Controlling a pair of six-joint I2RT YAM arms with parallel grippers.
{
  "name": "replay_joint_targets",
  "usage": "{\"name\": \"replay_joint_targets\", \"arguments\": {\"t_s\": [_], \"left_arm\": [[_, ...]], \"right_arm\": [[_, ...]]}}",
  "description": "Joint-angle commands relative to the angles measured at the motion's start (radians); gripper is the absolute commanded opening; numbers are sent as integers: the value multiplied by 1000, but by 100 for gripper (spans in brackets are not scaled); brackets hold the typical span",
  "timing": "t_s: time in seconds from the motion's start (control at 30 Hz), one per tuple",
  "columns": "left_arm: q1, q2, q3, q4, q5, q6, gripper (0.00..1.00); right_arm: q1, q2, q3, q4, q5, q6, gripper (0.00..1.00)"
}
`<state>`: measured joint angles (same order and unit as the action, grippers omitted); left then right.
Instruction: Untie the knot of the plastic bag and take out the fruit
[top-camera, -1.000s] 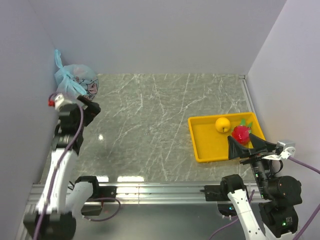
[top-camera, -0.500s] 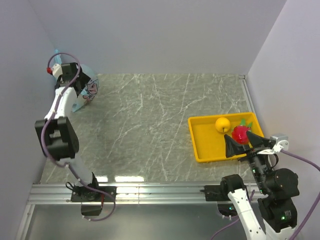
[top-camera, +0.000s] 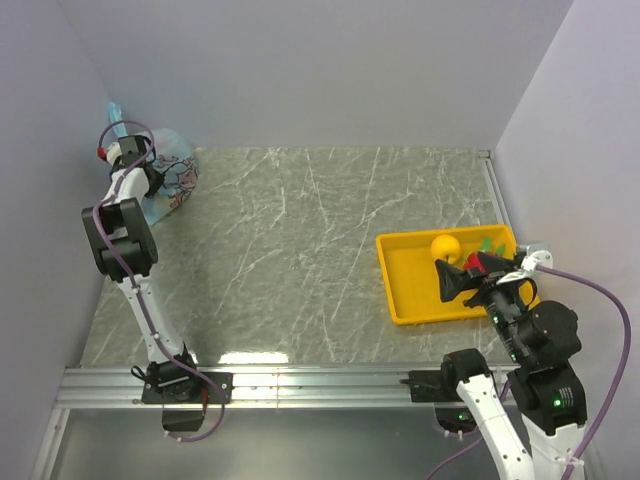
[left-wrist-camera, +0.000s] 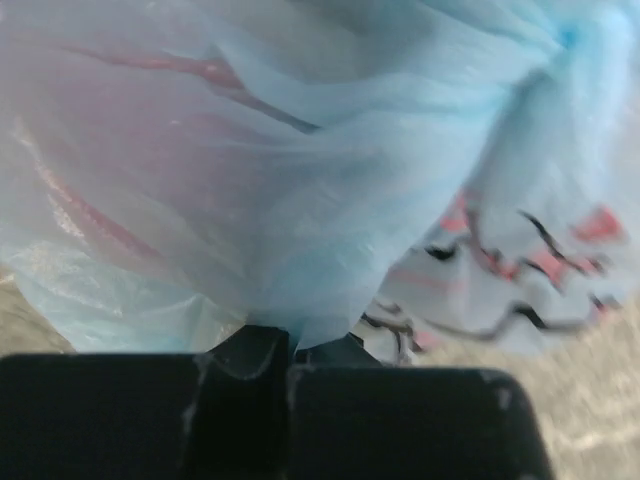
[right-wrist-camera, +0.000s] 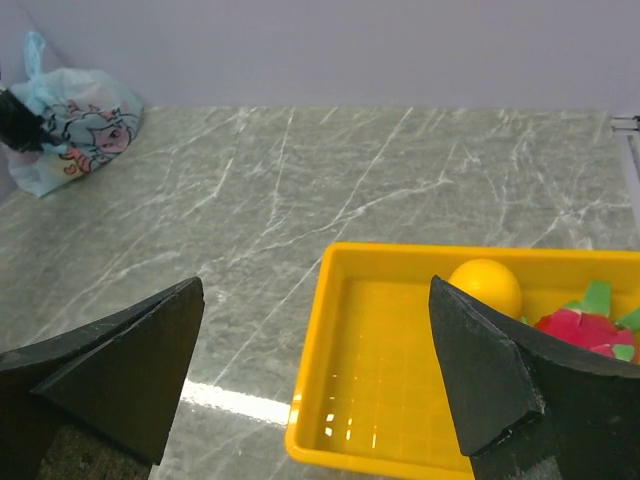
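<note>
The light-blue plastic bag (top-camera: 175, 182) with its cartoon print lies in the far left corner against the wall. It also shows small in the right wrist view (right-wrist-camera: 75, 125). My left gripper (top-camera: 140, 168) is at the bag. In the left wrist view its jaws (left-wrist-camera: 288, 352) are closed together on a fold of the bag's plastic (left-wrist-camera: 330, 200). The knot (left-wrist-camera: 565, 45) bunches at the upper right, with an ear end sticking up (top-camera: 115, 110). A pinkish fruit shape (left-wrist-camera: 120, 150) shows through the plastic. My right gripper (top-camera: 478, 275) is open and empty over the tray (right-wrist-camera: 315, 290).
The yellow tray (top-camera: 400, 290) at the right holds a small yellow fruit (top-camera: 445, 246) and a bigger red fruit with green leaves (right-wrist-camera: 585, 330). Side walls stand close on the left and right. Marble-patterned tabletop (top-camera: 300, 230) lies between bag and tray.
My left arm has stretched out to the far corner and its gripper has reached the bag. My right gripper has shifted a little to the left over the tray.
</note>
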<state>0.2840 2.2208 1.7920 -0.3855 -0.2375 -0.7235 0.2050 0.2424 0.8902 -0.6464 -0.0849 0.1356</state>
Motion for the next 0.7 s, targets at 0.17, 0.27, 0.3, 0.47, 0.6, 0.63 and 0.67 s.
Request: {"name": "replay_joint_targets", "arguments": {"t_s": [0.17, 0.27, 0.3, 0.47, 0.6, 0.63, 0.67], "left_arm": [[-199, -254, -124, -1, 139, 248, 1], [-333, -395, -264, 17, 171, 266, 1], [-397, -433, -357, 25, 209, 242, 1], [-618, -674, -603, 30, 227, 176, 0], [-802, -840, -804, -15, 163, 52, 1], [-822, -909, -831, -44, 152, 29, 1], [-841, -943, -859, -53, 147, 7, 1]], "right_arm": [[10, 106, 21, 65, -131, 24, 100], [11, 142, 24, 71, -261, 18, 100], [13, 143, 20, 79, -288, 19, 100], [16, 141, -14, 132, -360, 88, 100], [22, 167, -22, 133, -365, 116, 100], [28, 178, -23, 122, -374, 114, 100], [31, 202, -25, 120, -375, 116, 100]]}}
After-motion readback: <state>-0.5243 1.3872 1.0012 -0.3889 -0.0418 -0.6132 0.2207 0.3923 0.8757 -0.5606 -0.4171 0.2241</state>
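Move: The blue plastic bag is already pinched in the left fingers, its middle about 3 cm ahead of them and 3 cm to their right. The open middle of the table, where it is taken, lies some 44 cm to the left hand's right, 23 cm back and 6 cm below; the yellow tray is about 83 cm right and 27 cm back. From the right hand, the bag is roughly 41 cm ahead, 71 cm left and 26 cm below; the tray is 12 cm ahead, 8 cm right, 32 cm below. The bag, still gripped by its near side, is swept out of the far left corner by the left hand: fast to the right, nearly 40 cm, soon curving back some 23 cm as well and rising about 7 cm, the wrist turning some 60 degrees clockwise. The open right hand eases left towards the bag, swinging counter-clockwise. ##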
